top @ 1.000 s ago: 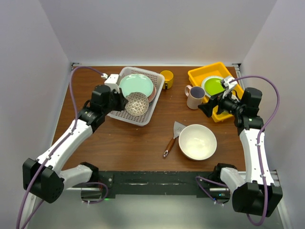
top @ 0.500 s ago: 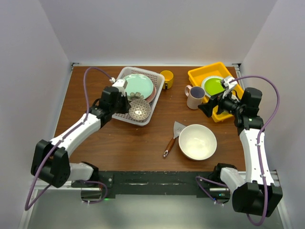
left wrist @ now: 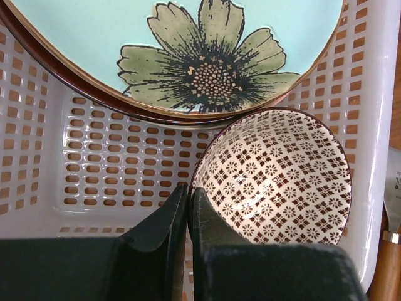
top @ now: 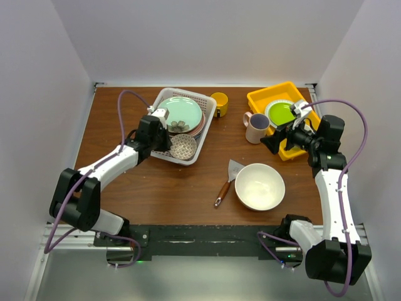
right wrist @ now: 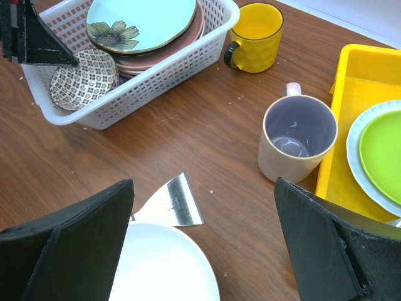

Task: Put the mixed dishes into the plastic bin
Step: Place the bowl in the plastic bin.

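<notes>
My left gripper [top: 170,140] [left wrist: 189,192] is shut on the rim of the small patterned bowl [top: 183,146] [left wrist: 282,175]. The bowl is low inside the plastic bin [top: 201,98] [left wrist: 106,163], at its near right corner. Beside it in the bin is a stack of plates topped by the pale green flower plate [top: 179,113] [left wrist: 188,44]. My right gripper [top: 269,143] [right wrist: 203,188] hangs open and empty over the table. Around it are the purple-lined cream mug [top: 255,127] [right wrist: 296,138] and the large cream bowl [top: 259,185] [right wrist: 156,266]. The yellow mug [top: 219,103] [right wrist: 257,37] stands right of the bin.
A yellow tray [top: 258,99] [right wrist: 351,94] at the back right holds a lime-green plate [top: 280,113] [right wrist: 382,147]. A wooden-handled spatula [top: 226,181] [right wrist: 175,204] lies left of the large bowl.
My left arm has carried the patterned bowl down into the bin's near right corner, still gripping its rim. The right arm has not moved.
</notes>
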Robot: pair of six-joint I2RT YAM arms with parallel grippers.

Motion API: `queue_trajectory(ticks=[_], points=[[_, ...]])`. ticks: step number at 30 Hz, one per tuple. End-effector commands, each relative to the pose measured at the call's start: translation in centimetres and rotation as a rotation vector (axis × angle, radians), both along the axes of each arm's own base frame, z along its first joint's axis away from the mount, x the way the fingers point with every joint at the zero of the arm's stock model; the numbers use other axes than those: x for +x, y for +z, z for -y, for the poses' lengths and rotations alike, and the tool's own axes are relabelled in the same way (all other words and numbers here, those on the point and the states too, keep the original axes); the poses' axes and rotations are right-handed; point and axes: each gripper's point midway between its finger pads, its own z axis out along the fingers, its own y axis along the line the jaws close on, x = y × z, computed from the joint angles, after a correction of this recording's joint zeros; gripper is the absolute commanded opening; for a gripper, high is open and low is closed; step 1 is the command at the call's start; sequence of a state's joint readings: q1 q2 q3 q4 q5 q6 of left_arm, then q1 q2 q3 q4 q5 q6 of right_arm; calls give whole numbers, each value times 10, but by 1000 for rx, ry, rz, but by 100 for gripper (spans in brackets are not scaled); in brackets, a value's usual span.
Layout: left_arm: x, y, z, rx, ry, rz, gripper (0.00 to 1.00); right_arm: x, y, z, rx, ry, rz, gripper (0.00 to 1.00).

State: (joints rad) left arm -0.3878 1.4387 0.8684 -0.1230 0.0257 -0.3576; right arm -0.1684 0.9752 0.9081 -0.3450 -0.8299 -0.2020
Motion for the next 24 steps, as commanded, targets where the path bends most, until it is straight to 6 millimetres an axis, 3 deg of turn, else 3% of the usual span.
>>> queue_trajectory(ticks=[1, 4, 14, 19, 24], points=[[7, 9, 14, -65, -19, 37, 5, -2, 9, -2, -4, 23, 33, 98], [7, 13, 13, -61, -17, 43, 13, -2, 9, -2, -4, 23, 33, 98], [1, 52, 2, -51, 4, 128, 61, -1, 9, -2, -7, 22, 33, 98], [-5, 80, -4, -53, 1, 197, 74, -1, 8, -2, -10, 25, 35, 98], [-13, 110, -14, -44, 8, 282, 81, -1, 6, -2, -15, 27, 35, 98]])
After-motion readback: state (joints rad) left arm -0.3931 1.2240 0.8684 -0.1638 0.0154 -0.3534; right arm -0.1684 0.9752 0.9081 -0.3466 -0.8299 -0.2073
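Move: My left hand has the small patterned bowl by its left rim, down in the near end of the plastic bin; the bowl's middle is about 6 cm to the right, 1 cm ahead and 2 cm below. The turquoise plate on the stack sits some 13 cm ahead and 4 cm right, about 1 cm below; the yellow mug, outside the bin, about 18 cm ahead and 20 cm right. From my right hand, the small bowl is roughly 35 cm left, 6 cm ahead and 18 cm below. I hold my left hand still at the bowl's left rim and spread its nearly shut fingers to about three-quarters open, letting go of the rim. Then, still opening, I rise about 7 cm away from the bowl, easing back only slightly, with the fingers tipping up some 10 degrees. ##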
